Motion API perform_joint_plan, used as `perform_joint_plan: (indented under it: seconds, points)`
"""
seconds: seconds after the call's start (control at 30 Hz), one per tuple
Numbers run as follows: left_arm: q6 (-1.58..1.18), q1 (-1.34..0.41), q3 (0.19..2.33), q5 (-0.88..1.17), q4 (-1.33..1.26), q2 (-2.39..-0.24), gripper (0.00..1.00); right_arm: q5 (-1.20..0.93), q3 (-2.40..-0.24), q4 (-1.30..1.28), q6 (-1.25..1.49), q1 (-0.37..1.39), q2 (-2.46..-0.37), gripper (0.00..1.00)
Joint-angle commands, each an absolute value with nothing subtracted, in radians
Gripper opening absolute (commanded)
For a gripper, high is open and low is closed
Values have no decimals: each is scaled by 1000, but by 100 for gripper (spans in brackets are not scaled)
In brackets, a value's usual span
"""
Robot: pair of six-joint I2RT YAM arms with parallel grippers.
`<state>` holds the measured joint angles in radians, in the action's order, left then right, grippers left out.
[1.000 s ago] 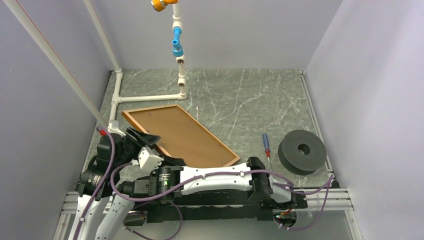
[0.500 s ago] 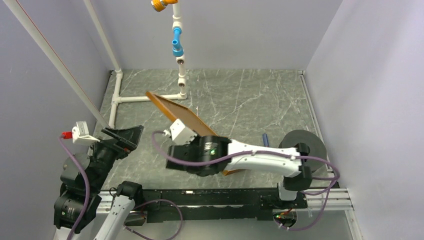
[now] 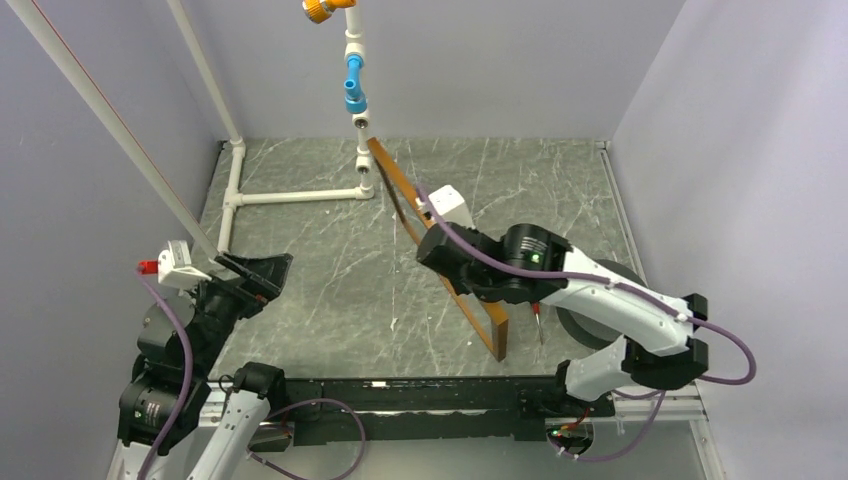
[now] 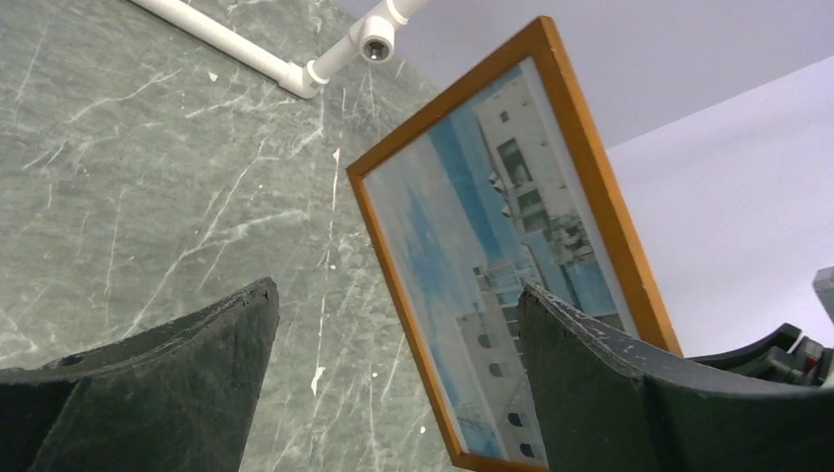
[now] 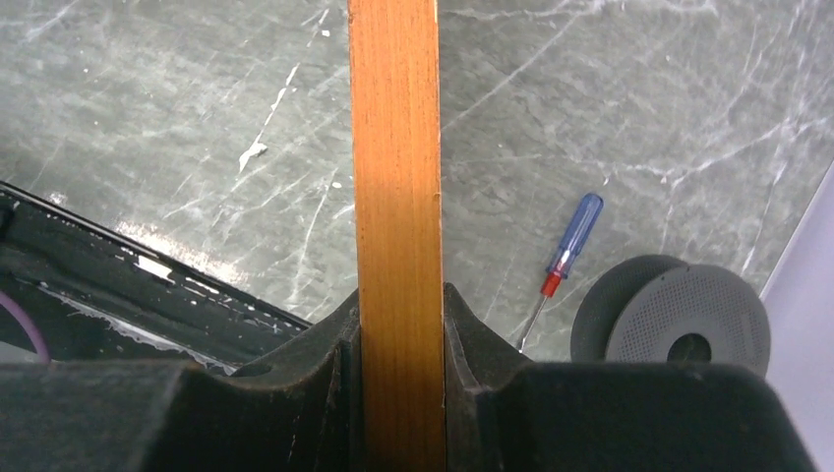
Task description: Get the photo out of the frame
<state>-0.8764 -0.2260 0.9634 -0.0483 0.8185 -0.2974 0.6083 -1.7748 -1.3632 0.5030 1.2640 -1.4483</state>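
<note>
The frame point(image 3: 482, 312) stands on its edge, running from the white pipe post toward the near side. My right gripper point(image 3: 432, 243) is shut on its upper rim. In the right wrist view the wooden edge point(image 5: 393, 147) runs straight up between my right gripper's point(image 5: 398, 305) pads. The photo point(image 4: 492, 246), a white building against blue sky, sits inside the frame point(image 4: 582, 167) and faces my left gripper. My left gripper point(image 4: 393, 295) is open and empty, apart from the frame, at the left of the table point(image 3: 255, 272).
A white pipe structure point(image 3: 290, 197) with a blue fitting point(image 3: 355, 85) stands at the back left. A screwdriver point(image 5: 570, 241) and a grey foam disc point(image 5: 674, 315) lie on the table to the right of the frame, partly hidden under my right arm in the top view.
The frame went from lying flat to standing on edge, carried right by my right arm. My left gripper opened and pulled back to the left.
</note>
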Motion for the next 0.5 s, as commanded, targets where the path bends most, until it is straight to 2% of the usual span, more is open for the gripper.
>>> perform_joint_plan:
  seconds: [0.0,0.27,0.47]
  points:
    - [-862,-227,934,-12,767,-320,93,618,-1713,-1342,580,1207,-1331,0]
    - [-888,-227,895,50,732,-342,92,548,-1502,-1249,623,1033,-1185,0]
    - [-893,-227,881,63,723,-340,92,477,-1364,-1086,570,861,-1081,0]
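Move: The right hand still pinches the frame's upper rim; the middle of the hanging frame is about 11 cm below that hand, 5 cm ahead and 1 cm left. Down on the table, the screwdriver lies some 18 cm to the hand's right and 4 cm ahead, the grey spool roughly 29 cm right and 5 cm ahead, both nearly 30 cm below. From the open left hand, the frame's middle is about 24 cm right, 6 cm ahead and 14 cm lower. Rightward and a little forward, at level height, the right hand carries the frame some 9 cm towards the screwdriver and spool side, keeping its grip on the rim. Its wrist turns clockwise by about 15 degrees while its left side rises about as much. The left hand, still wide open and empty, sinks a few centimetres and eases right and forward. ##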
